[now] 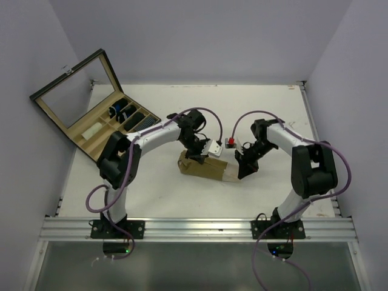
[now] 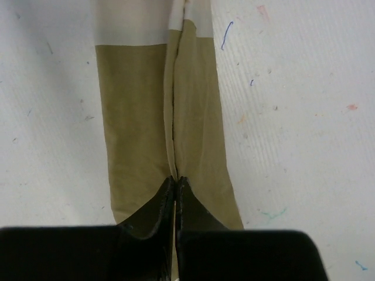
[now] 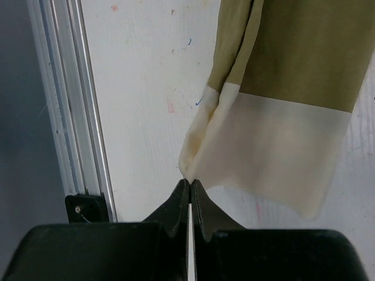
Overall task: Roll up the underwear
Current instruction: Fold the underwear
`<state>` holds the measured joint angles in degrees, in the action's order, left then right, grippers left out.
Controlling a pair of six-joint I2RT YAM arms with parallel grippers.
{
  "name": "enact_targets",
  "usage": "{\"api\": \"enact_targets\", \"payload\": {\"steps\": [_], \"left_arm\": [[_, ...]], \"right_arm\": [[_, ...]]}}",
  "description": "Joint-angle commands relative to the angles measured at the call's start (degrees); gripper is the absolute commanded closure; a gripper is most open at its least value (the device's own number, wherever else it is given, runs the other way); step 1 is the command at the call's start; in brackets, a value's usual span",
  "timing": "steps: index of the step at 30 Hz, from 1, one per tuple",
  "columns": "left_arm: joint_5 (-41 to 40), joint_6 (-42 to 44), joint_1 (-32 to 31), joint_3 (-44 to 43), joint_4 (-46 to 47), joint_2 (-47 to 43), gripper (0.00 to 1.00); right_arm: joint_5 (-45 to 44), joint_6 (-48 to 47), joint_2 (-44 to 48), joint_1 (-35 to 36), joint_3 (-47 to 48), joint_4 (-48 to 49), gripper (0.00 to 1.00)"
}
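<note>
The underwear (image 1: 203,165) is olive with a cream waistband and lies folded into a long strip on the white table, between the two arms. My left gripper (image 1: 197,159) stands over its olive end. In the left wrist view the left gripper (image 2: 177,179) is shut, pinching a raised crease of the underwear (image 2: 135,117). My right gripper (image 1: 241,172) is at the waistband end. Seen from the right wrist, the right gripper (image 3: 190,181) is shut on the lifted corner of the cream waistband (image 3: 269,146).
A wooden box (image 1: 91,124) with its glass lid open stands at the back left, with dark rolled items in its compartments. An aluminium rail (image 1: 200,227) runs along the near table edge, and this rail (image 3: 64,105) is some way from the right gripper. Walls enclose the table.
</note>
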<state>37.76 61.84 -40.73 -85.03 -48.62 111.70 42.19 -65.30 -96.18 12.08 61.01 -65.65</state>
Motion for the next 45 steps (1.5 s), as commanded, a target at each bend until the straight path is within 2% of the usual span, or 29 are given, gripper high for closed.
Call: {"api": "enact_targets", "payload": {"steps": [1, 14, 25, 40, 45], "left_arm": [[2.41, 3.19, 1.88, -5.66, -6.12, 2.29, 1.00], [0.56, 3.37, 2.76, -15.42, -7.10, 11.34, 1.00], [-1.28, 3.02, 3.64, -17.88, -4.91, 15.56, 1.00], [-0.58, 1.61, 4.17, -17.97, -1.48, 14.16, 1.00], [-0.84, 0.38, 4.34, -18.06, 0.45, 15.74, 1.00]], "right_arm": [[3.60, -2.29, -3.13, -2.05, 3.58, -4.40, 1.00], [5.27, -1.24, -14.82, -7.77, 11.14, -6.95, 1.00], [6.68, 2.72, -23.52, -9.79, 17.12, -7.39, 1.00], [9.22, 1.14, -24.67, -11.90, 17.82, -9.06, 1.00], [8.17, 3.85, -26.60, -11.90, 18.35, -8.54, 1.00]]}}
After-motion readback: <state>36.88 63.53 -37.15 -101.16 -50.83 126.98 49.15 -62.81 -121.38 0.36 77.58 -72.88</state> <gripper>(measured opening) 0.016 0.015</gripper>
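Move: Both hands already hold the raised near edge of the underwear. Its far long edge lies about 5 cm ahead of the left hand and 5 below, and roughly 6 ahead of the right hand and 4 below. The waistband's middle is some 11 cm to the left hand's right and 4 back, while the underwear's left end is about 10 to that hand's left and 1 back. The compartment box sits some 32 cm left and 11 ahead of the left hand. Still pinching the raised edge, both hands carry the cloth about 6 cm forward towards the far long edge while lowering it some 3 cm, most of this early, then easing off. The left goes nearly level at first, then sinks; the right sinks as it advances, drifting slightly right and turning clockwise about 15 degrees as its wrist tilts. Both grippers stay shut. ##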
